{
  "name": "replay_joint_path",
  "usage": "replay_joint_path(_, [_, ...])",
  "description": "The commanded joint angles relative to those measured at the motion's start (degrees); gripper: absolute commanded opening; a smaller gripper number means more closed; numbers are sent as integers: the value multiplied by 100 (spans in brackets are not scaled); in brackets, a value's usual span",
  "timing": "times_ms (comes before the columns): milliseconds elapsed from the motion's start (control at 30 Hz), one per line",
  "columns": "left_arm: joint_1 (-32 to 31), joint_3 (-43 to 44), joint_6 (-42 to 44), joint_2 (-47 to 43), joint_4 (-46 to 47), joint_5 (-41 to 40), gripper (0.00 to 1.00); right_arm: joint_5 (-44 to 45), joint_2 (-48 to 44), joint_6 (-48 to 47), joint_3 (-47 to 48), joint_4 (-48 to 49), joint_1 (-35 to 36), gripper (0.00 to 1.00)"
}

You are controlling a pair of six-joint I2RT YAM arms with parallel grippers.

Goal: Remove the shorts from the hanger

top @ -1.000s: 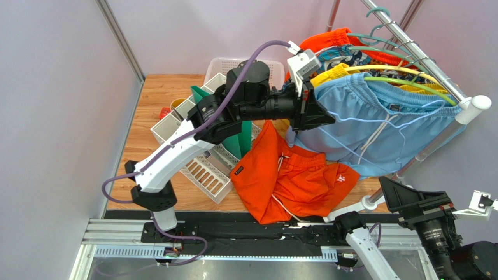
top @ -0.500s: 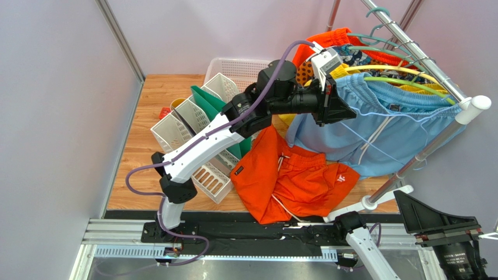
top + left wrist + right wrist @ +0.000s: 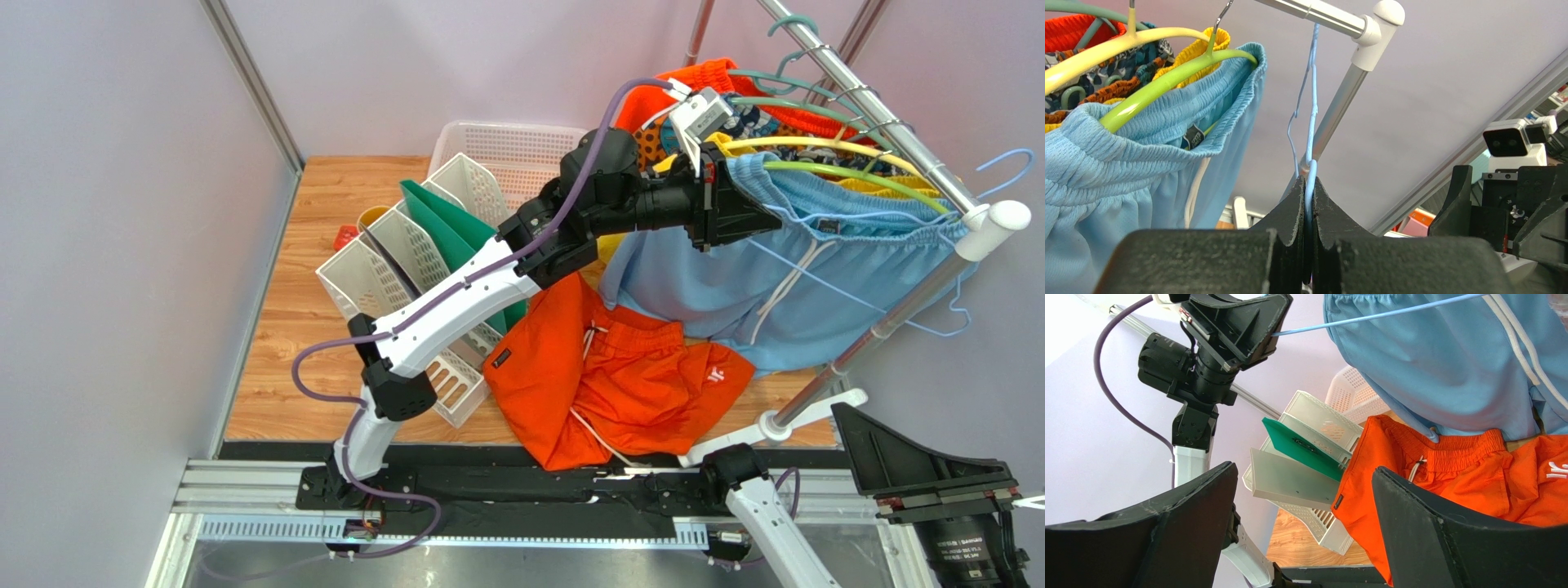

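Light blue shorts (image 3: pixel 736 294) hang by the waistband on a green hanger (image 3: pixel 1168 86) at the rail's (image 3: pixel 859 98) near end. In front of them is a thin light blue wire hanger (image 3: pixel 981 165); my left gripper (image 3: pixel 740 216) is shut on its wire (image 3: pixel 1310 177). The hook of that hanger pokes out past the rail's white end cap (image 3: pixel 1000 221). Bright orange shorts (image 3: pixel 626 380) lie crumpled on the table below. My right gripper (image 3: pixel 1306 539) stands open and empty low at the right, facing the orange shorts (image 3: pixel 1438 478) and the blue shorts (image 3: pixel 1444 361).
More clothes crowd the rail behind: a yellow pair (image 3: pixel 699 153), a patterned pair (image 3: pixel 736 116) and orange cloth (image 3: pixel 687 83). White file racks with a green folder (image 3: pixel 460 233) and a white basket (image 3: pixel 515 141) stand on the left of the wooden table (image 3: pixel 307 282).
My left gripper has moved right and a little up along the blue shorts with the blue hanger; its hook now shows beyond the rail end. The right arm rose a little and shifted slightly to the right.
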Motion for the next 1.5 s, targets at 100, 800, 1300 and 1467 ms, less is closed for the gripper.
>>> replay_joint_path(100, [-13,-353,100,-627,731,-28,0,46,143,-129,-150,-594,21,86])
replay_joint_path(800, [-136,-2226,531,-1832,662,-265,0,319,29,-86,-642,-321,118,86])
replay_joint_path(1300, [-136,-2692,1040,-2455,-453,-459,59,29,186,-787,-853,-269,135,86])
replay_joint_path(1467, [-136,-3280,1207,-3158,-928,-669,67,-427,441,-1473,-888,-163,127,89])
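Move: The left hand already pinches one corner of the blue wire hanger. The clothes rail's near end, where the hook goes, lies about 13 cm to the right, 3 cm back and some 12 cm above. The blue shorts' middle is roughly 5 cm ahead, 4 cm right and 10 cm below; the orange shorts lie about 9 cm left, level fore and aft, 45 cm down. From the right hand, the rail end is about 14 cm ahead, 6 left, 18 above. Still pinching the blue hanger's corner, the left hand draws it some 4 cm left and a little back, away from the rail end, dips 2–3 cm, then spreads its fingers, lets go and pulls off left, 8 cm in all. The right hand, empty and open, eases about 5 cm forward and down towards the pole, tipping down slightly and rolling about 10 degrees. ##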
